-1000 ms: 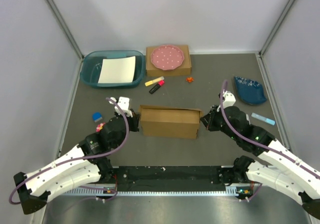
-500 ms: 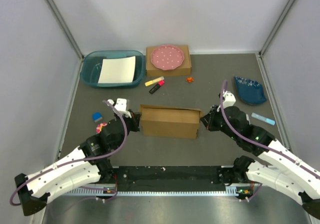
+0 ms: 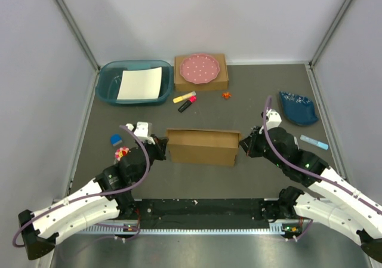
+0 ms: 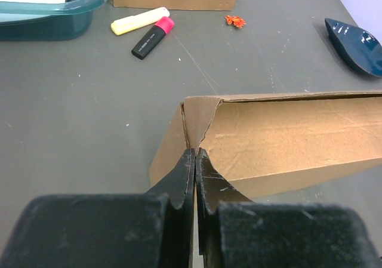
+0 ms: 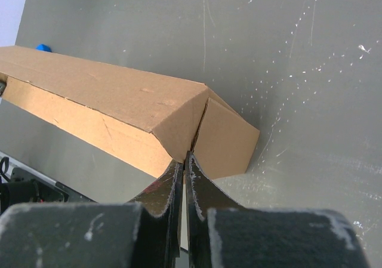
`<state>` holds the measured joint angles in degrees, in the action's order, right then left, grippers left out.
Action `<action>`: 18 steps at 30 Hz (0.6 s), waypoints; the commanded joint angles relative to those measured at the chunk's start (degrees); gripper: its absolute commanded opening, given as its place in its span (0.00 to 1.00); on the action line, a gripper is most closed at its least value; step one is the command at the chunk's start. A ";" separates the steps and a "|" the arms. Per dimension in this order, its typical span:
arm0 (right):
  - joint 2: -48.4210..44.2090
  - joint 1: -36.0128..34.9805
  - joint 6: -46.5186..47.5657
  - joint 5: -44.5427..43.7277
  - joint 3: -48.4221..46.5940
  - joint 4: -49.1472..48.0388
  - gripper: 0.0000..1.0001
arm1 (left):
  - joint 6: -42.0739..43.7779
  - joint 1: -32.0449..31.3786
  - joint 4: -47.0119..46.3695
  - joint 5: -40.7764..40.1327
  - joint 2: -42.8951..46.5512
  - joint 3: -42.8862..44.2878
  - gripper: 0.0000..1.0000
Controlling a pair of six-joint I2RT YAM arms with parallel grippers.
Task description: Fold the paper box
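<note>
The paper box (image 3: 203,147) is a long brown cardboard shape standing on the table's middle, its top edge open toward the back. My left gripper (image 3: 162,147) is shut, tips against the box's left end. In the left wrist view the closed tips (image 4: 195,151) meet the corner seam of the box (image 4: 286,136), with nothing seen between them. My right gripper (image 3: 242,144) is shut at the box's right end. In the right wrist view its tips (image 5: 185,156) touch the slit where the end flap meets the box (image 5: 107,101).
At the back stand a teal bin (image 3: 107,83) with white paper (image 3: 140,83) and a small brown box (image 3: 218,80) bearing a pink plate (image 3: 200,68). Two markers (image 3: 186,100) and an orange scrap (image 3: 227,95) lie behind the box. A blue dish (image 3: 298,108) sits right, a blue piece (image 3: 116,139) left.
My left gripper stayed shut and its arm moved slightly down. The box and the right arm stayed put.
</note>
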<state>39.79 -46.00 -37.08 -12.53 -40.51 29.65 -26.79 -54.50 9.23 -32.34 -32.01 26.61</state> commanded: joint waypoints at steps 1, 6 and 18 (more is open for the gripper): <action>0.55 -0.50 0.17 1.37 1.31 5.86 0.00 | -2.47 0.01 8.17 0.95 -1.39 -3.85 0.00; 0.29 -0.50 0.08 1.46 -0.44 6.12 0.15 | -4.59 0.01 7.90 2.80 -3.58 -4.29 0.00; 2.04 -0.50 2.27 -2.58 -8.96 6.30 0.33 | -3.01 0.01 7.20 1.84 -2.97 -2.18 0.00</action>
<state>41.21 -46.02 -36.47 -12.93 -44.38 35.51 -29.93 -54.43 7.18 -32.64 -32.62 25.76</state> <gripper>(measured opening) 0.310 0.012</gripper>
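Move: The box's right corner flap is right at the right hand's shut fingertips, about 1 cm ahead and 1 cm left, at their height. The orange toy lies some 24 cm ahead and 7 cm left, the black marker about 21 cm ahead and 23 cm left, both roughly 9 cm lower. For the left hand, the left corner flap sits at the fingertips, about 1 cm ahead and 1 cm right, level with them. Slightly to its right and back, about 1 cm in all, the right hand eases away from the box's right corner flap as its shut fingers spread to about a third open, letting go; it sinks a hair, then starts to rise. The left hand stays at the left corner, fingers shut on the flap, with only a few degrees of roll. ##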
